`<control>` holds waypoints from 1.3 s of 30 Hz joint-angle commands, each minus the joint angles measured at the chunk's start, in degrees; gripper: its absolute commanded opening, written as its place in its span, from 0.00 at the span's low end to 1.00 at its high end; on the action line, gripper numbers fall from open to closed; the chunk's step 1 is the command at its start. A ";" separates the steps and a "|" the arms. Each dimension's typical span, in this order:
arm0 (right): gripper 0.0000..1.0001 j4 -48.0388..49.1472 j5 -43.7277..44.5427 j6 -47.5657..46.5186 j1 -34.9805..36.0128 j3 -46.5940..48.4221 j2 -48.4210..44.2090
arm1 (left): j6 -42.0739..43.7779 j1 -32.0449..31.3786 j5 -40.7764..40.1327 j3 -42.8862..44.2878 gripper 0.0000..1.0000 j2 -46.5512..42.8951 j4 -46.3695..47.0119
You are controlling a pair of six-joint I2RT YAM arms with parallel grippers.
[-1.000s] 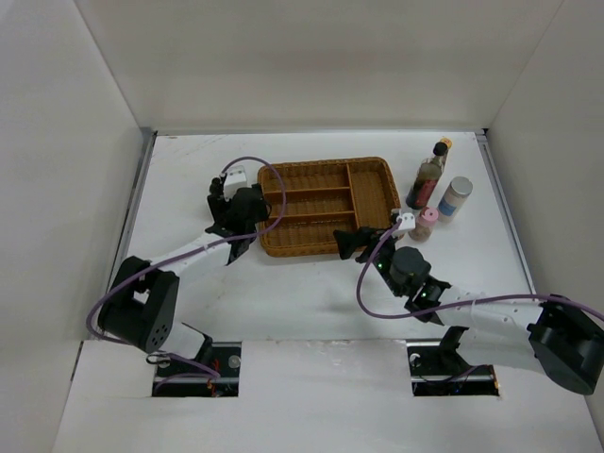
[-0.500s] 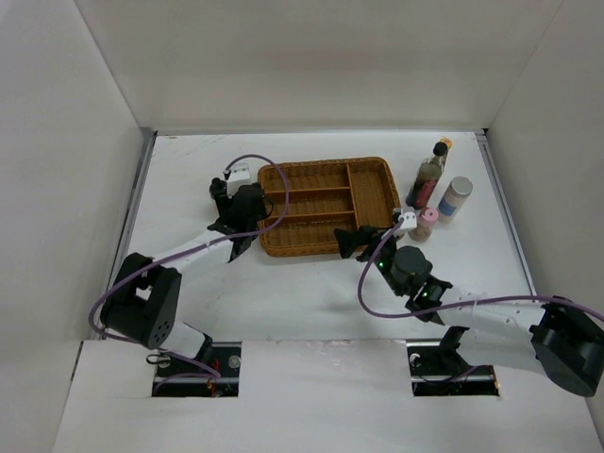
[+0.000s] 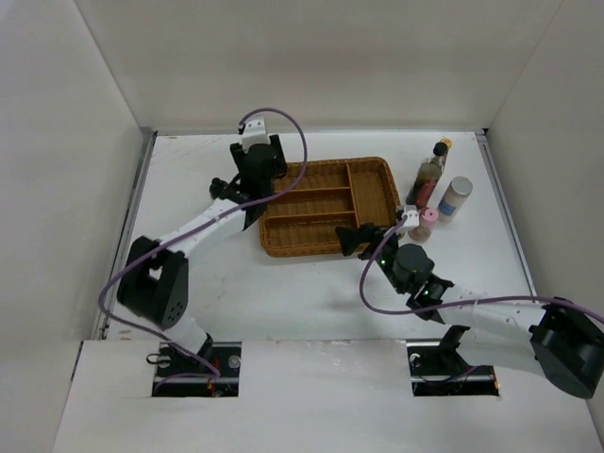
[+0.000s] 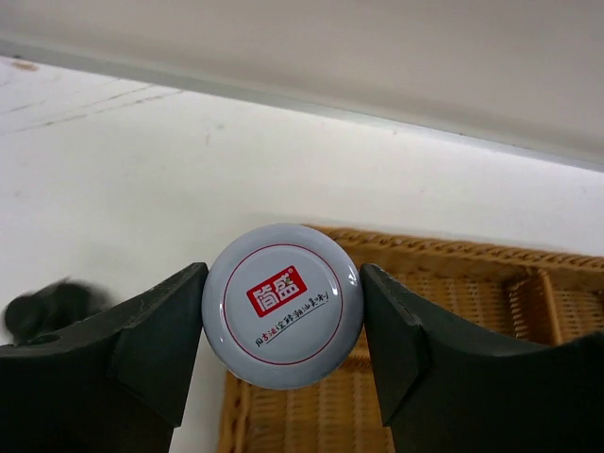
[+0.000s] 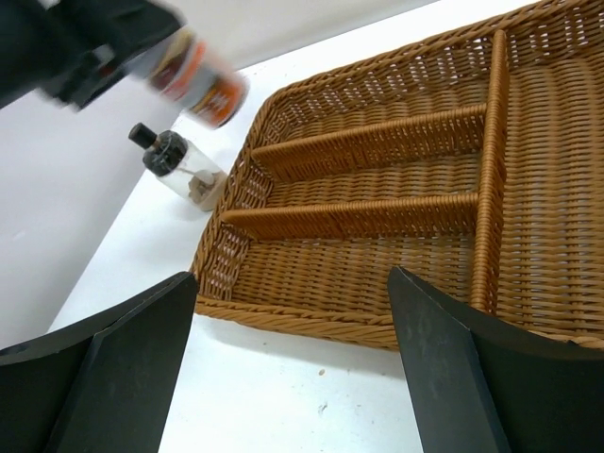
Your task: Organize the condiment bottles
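Note:
My left gripper is shut on the white-lidded jar, its lid with a red label squeezed between both fingers, held in the air over the left rim of the wicker tray. From the right wrist the jar shows up at the top left, blurred. A black-capped bottle stands on the table left of the tray. My right gripper stands open with nothing in it, just before the tray's near rim. In the top view the left gripper is at the tray's left end and the right gripper at its near edge.
Right of the tray stand a tall dark-filled bottle, a yellow-capped dark sauce bottle, a pink-capped one and a white-blue cylinder. White walls enclose the table on three sides.
My left gripper has shut on the white-lidded jar, lifted it and carried it toward the far side by the tray's left rim. The right arm has hardly moved.

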 commanded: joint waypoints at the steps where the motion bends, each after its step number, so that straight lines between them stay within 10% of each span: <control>1: 0.89 2.18 -1.10 1.12 -0.99 0.54 -1.18 | 0.90 0.45 3.40 8.70 0.33 6.46 6.18; 16: 0.89 1.30 -0.48 0.86 -1.43 0.27 -2.67 | 0.82 0.63 3.50 13.65 0.34 19.66 5.74; 22: 0.90 0.60 -0.40 1.03 -1.78 0.62 -2.05 | 0.64 0.45 2.80 11.45 0.66 20.64 7.14; 27: 0.91 0.34 -0.39 1.38 -2.31 0.71 -1.53 | 1.17 -0.43 3.06 10.48 0.84 15.46 7.32; 39: 0.92 0.60 -1.01 2.17 -2.75 0.89 0.23 | -1.20 2.29 -3.08 -10.86 0.83 -11.60 0.65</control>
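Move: The left hand already holds the grey-lidded jar; its place, the far-left corner of the basket, lies about 6 cm ahead, 4 cm right and 12 cm down. The black-capped bottle stands roughly 2 cm ahead and 9 cm left of this hand, and the basket's middle about 2 cm back and 16 cm right, both well below. From the idle right hand, that corner is some 21 cm ahead, 15 cm left and 8 cm lower. Left hand lowers the jar about 10 cm, forward-right into the basket's far-left corner, releases, withdraws up and back. ##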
